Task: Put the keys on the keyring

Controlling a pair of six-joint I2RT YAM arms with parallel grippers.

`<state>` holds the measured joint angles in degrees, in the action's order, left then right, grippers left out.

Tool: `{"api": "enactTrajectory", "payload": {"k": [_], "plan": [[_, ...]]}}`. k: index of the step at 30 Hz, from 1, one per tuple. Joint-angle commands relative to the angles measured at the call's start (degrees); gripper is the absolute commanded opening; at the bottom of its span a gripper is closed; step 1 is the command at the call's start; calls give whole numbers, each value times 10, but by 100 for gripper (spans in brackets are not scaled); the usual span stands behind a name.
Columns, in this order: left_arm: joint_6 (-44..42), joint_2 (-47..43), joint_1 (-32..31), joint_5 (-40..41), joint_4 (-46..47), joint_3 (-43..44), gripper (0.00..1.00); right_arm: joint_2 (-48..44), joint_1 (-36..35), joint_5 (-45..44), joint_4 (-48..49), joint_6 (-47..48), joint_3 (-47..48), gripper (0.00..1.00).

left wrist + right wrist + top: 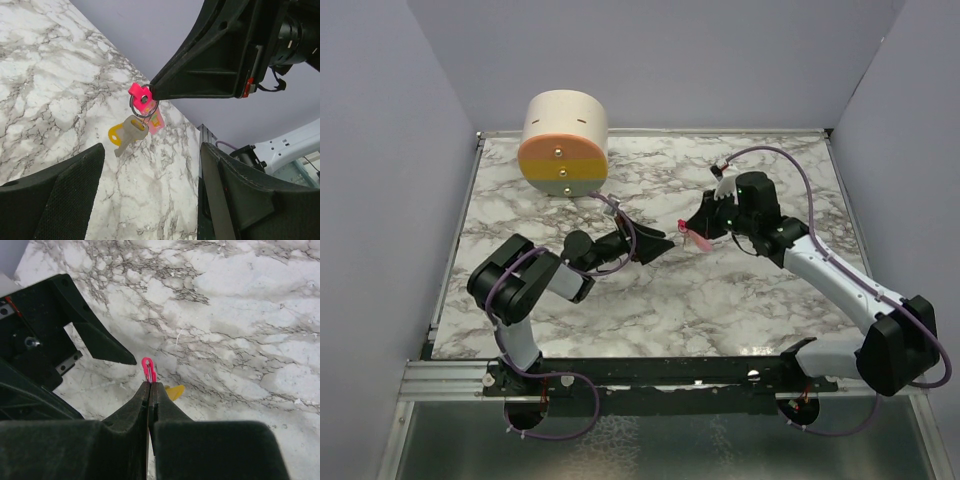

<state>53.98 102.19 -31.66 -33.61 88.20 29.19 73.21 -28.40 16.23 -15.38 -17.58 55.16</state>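
Observation:
My right gripper (693, 231) is shut on the pink keyring (695, 238) and holds it above the marble table. In the left wrist view the pink strap (139, 92) sticks out of the right gripper's fingertips (165, 86). Its small metal ring (144, 106) hangs below, and the yellow-headed key (125, 135) dangles from the ring. In the right wrist view the strap (148, 369) pokes past my shut gripper (150, 385), and the key's yellow end (175, 391) shows beneath. My left gripper (660, 246) is open and empty, just left of the keyring, its fingers (55, 195) spread wide.
A large cream-and-orange cylinder (564, 143) lies at the back left of the marble table (720, 310). Lavender walls close in the back and both sides. A metal rail (620, 375) runs along the near edge.

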Motion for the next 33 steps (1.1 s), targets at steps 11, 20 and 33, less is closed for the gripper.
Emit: {"api": "enactTrajectory", "payload": {"k": [11,20,33], "plan": [[-49,65,-64,58,126,53,80,18,1,90,83,-66,28,1],[-69,83,-78,97,127,81,58,7,1,91,84,-74,20,1],[-77,89,-78,125,126,71,9,-5,1,52,56,-68,24,1]]}}
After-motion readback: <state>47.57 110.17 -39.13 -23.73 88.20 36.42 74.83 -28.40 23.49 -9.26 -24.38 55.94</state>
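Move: The key hangs from the keyring some 6 cm to the left gripper's right, about 2 cm ahead and 3 cm below; from the right gripper it is about 4 cm below, 1 cm ahead and 1 cm to the left. The ring, still pinched in the right fingertips, is about 7 cm to the left gripper's right, 2 cm ahead and level in height. The pink fob hangs about 3 cm to the right of the key at about its height. Bring the left gripper, fingers open, about 5 cm to the right towards the key, dipping some 2 cm on the way, then ease it forward a little while closing the fingers to pinch the key's head just under the ring. Meanwhile, keep the right fingers shut on the ring and carry it some 3 cm left and 2 cm up to meet the left hand, tilting the wrist about 10 degrees. ##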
